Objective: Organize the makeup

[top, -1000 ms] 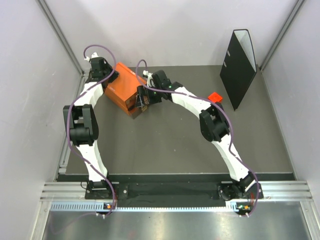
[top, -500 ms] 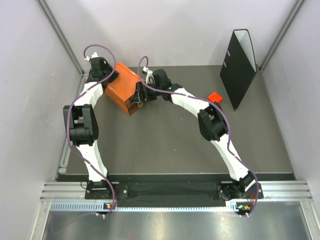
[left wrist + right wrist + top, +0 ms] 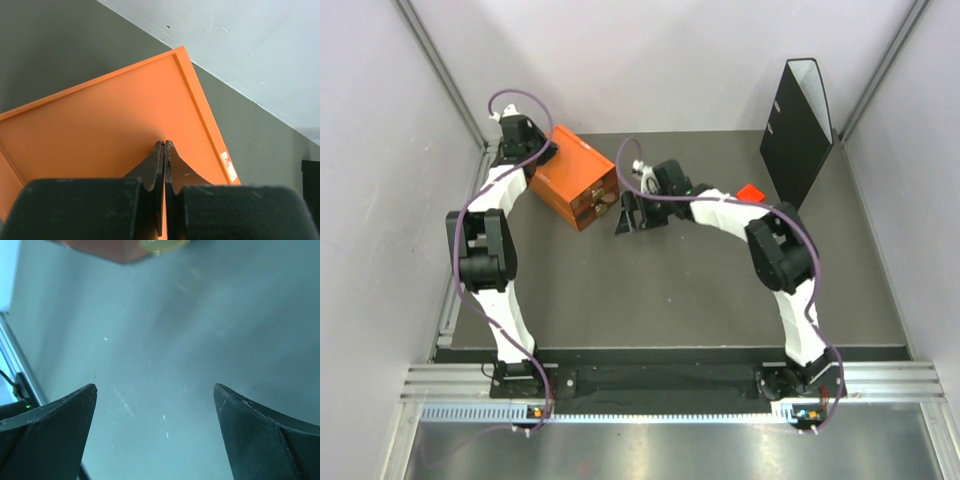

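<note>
The orange drawer box (image 3: 570,172) stands at the back left of the table, and I see no makeup lying loose on the mat. My left gripper (image 3: 534,156) rests shut at the box's far corner. In the left wrist view its closed tips (image 3: 164,143) lie over the flat orange lid (image 3: 110,120) with nothing between them. Just right of the box's front face, my right gripper (image 3: 629,216) stands open. The right wrist view shows its wide-apart fingers (image 3: 155,387) above bare mat, with the box (image 3: 100,250) and a small pale beige thing (image 3: 159,244) at the top edge; what it is I cannot tell.
A small red cube (image 3: 750,192) lies behind the right arm. A black file holder (image 3: 798,125) stands upright at the back right. Grey walls close in the mat (image 3: 650,290) on the left, back and right.
My right gripper has drawn back from the front of the orange box, to the right and nearer, still open. The left arm has not moved.
</note>
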Motion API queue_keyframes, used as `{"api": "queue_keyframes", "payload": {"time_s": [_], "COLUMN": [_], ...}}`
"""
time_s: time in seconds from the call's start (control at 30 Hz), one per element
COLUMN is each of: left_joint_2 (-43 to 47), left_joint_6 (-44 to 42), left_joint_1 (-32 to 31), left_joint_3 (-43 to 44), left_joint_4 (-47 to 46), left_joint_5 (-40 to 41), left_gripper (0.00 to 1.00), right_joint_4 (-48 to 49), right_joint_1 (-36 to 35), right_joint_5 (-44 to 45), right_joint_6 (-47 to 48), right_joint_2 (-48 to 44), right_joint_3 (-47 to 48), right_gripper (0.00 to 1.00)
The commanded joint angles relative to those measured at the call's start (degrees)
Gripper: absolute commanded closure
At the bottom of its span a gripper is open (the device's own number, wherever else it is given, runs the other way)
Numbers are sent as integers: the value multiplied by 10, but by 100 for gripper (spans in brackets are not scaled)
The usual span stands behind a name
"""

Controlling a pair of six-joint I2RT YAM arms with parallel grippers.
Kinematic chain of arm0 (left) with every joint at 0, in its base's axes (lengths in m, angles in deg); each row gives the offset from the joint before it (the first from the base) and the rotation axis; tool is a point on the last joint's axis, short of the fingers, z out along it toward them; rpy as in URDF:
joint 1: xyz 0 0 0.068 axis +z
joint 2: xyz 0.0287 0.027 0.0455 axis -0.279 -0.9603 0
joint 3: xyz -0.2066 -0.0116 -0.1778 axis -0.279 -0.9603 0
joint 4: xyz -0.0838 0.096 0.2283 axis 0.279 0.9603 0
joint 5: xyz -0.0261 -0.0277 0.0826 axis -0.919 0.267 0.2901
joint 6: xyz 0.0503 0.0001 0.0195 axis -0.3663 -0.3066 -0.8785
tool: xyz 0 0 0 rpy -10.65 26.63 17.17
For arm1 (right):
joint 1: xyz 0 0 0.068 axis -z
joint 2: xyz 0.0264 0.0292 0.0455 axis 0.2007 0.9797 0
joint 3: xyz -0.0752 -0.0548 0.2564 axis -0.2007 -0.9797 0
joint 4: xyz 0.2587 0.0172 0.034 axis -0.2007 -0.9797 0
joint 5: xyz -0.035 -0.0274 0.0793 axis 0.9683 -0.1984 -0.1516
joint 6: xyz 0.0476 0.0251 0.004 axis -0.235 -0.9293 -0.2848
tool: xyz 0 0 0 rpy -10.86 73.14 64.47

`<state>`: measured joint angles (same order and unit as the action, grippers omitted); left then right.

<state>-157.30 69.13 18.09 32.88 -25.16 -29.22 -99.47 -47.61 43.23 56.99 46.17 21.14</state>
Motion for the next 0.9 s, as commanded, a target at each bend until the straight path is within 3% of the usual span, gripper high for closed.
{"api": "queue_keyframes", "payload": {"time_s": [0.0,0.07,0.1,0.3,0.33,0.37,0.6,0.87], "left_joint_2": [-29,-3,5,53,67,73,114,136], "left_joint_6": [-35,-32,-30,11,17,17,-61,-166], "left_joint_1": [-5,-4,-2,1,1,1,1,-7], "left_joint_3": [-61,-74,-92,-113,-114,-112,-29,1], "left_joint_4": [126,69,49,-70,-79,-82,1,67], "left_joint_5": [-7,-18,-25,-76,-77,-73,20,160], "left_gripper": [96,87,75,38,30,1,1,1], "right_joint_4": [15,-7,-10,-21,-22,-22,-55,-128], "right_joint_1": [43,57,61,90,94,96,112,119], "right_joint_5": [35,48,51,53,53,54,94,255], "right_joint_6": [29,38,41,39,39,41,51,126], "right_joint_2": [-113,-126,-127,-110,-109,-106,-109,-137], "right_joint_3": [-2,9,22,61,65,70,100,116], "right_gripper": [1,0,0,0,0,0,0,0]}}
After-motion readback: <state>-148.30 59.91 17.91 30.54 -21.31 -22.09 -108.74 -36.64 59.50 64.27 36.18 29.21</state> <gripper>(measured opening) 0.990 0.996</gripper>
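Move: The orange drawer box, now closed, has its middle about 4 cm back, 4 cm right and 7 cm below the left hand, whose shut fingertips rest on its top. From the right hand that middle lies some 11 cm ahead and 12 cm left, roughly level. Its drawer fronts are nearer, about 6 cm ahead and 7 cm left of the right hand; the red cube sits around 8 cm ahead, 29 cm right and 3 cm lower. Pulling away from the drawer fronts, the open right hand rises quickly about 11 cm while going some 10 cm forward and 11 cm to its right, turning clockwise. The left fingers come off the box top and spread wide; that hand lifts about 5 cm and eases back, swaying right and then left. ##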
